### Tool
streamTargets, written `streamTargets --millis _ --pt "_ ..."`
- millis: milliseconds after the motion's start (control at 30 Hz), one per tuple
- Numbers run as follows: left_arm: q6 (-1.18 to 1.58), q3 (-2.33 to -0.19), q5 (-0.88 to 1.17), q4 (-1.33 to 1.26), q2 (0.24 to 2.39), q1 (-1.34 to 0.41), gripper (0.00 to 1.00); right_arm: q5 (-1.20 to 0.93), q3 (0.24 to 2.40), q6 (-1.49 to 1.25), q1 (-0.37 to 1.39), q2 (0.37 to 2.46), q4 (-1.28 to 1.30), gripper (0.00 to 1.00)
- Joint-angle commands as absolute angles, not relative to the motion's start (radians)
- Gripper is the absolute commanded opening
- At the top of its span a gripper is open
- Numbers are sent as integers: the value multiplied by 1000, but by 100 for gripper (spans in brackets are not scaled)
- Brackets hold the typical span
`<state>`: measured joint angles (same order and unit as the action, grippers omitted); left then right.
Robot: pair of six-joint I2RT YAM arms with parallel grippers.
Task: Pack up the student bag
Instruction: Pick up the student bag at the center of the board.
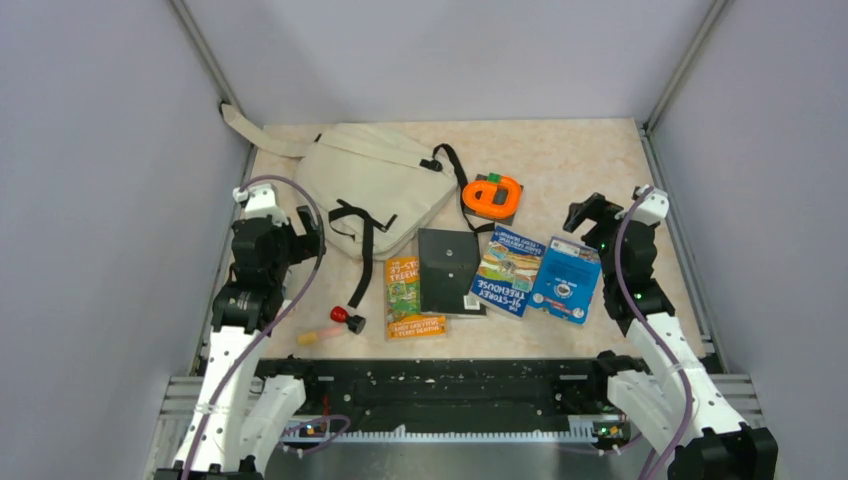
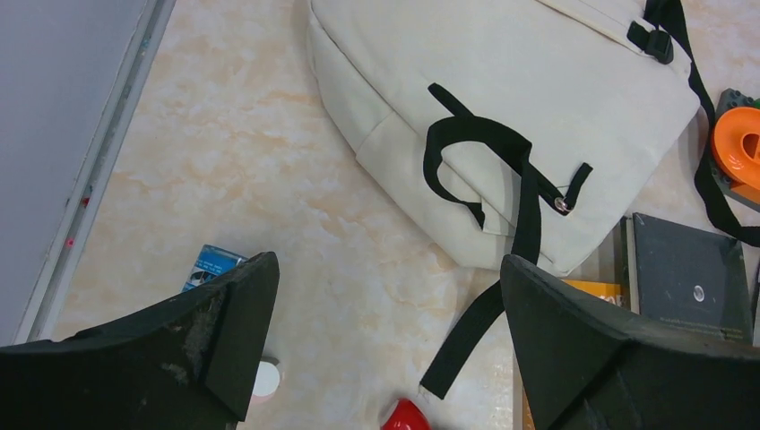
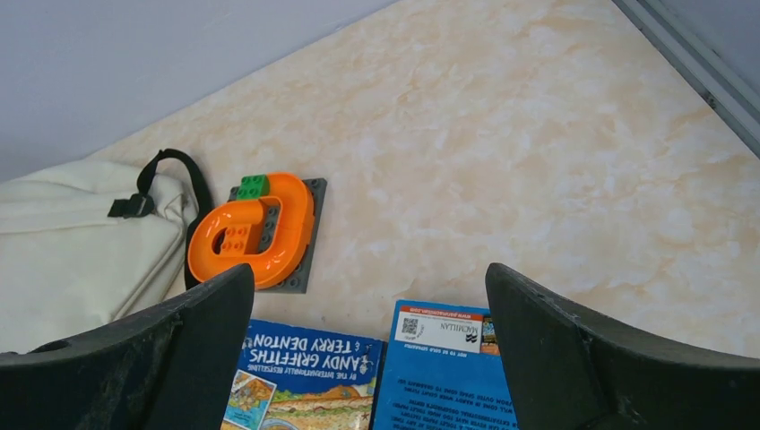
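Observation:
The student bag (image 1: 370,188), cream with black straps, lies flat at the back left of the table; in the left wrist view the bag (image 2: 502,90) fills the top, and a loose black strap (image 2: 475,327) trails toward me. My left gripper (image 1: 305,235) hovers open just left of the bag, and nothing sits between the left gripper's (image 2: 385,296) fingers. My right gripper (image 1: 588,214) is open above the right side of the table. In its own view the right gripper (image 3: 369,313) is over two blue books, holding nothing.
In a row at the front lie an orange-green book (image 1: 410,297), a black notebook (image 1: 449,270), a dark blue Treehouse book (image 1: 508,270) and a light blue book (image 1: 566,279). An orange toy on a grey plate (image 1: 492,195) sits beside the bag. A red-capped item (image 1: 347,318) lies front left.

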<state>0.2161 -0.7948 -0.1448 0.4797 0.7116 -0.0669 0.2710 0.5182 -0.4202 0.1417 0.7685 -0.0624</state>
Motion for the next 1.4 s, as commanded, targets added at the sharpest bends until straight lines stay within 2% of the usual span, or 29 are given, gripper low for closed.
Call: streamTargets --millis 0,367,600,900,1100,1367 --pt "236 -840 -133 460 711 -63 98 262 560 -410 137 769 -82 98" --pt "230 -835 -119 461 718 -63 98 206 552 -397 136 767 -103 99" --pt "410 -800 153 351 813 -72 98 210 550 -395 137 749 -100 99" --pt "616 -749 12 72 1071 -344 98 181 551 -401 137 750 -94 99" --pt "716 -785 11 20 1211 -347 98 167 542 -404 136 734 -91 99" --pt "788 -713 -102 -23 1158 -284 98 145 540 -409 136 748 -94 99"
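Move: The student bag's middle lies about 30 cm ahead of the left hand, 6 cm to its right and some 16 cm below; the bag's near corner is roughly 12 cm ahead and 11 cm right. The black strap loop on the bag sits about 22 cm ahead, 5 cm right. The orange book is some 3 cm ahead and 18 cm right, the black notebook 9 cm ahead and 29 cm right. From the right hand the bag is about 26 cm ahead and 51 cm left. Sweeping right by some 14 cm while sinking about 8 cm and reaching 7 cm forward, the left hand closes in on the bag's near corner and strap, rising slightly at the very end. It rolls about 30 degrees, left side down, and tips a little further downward. Its fingers stay wide open, with no contact visible. ##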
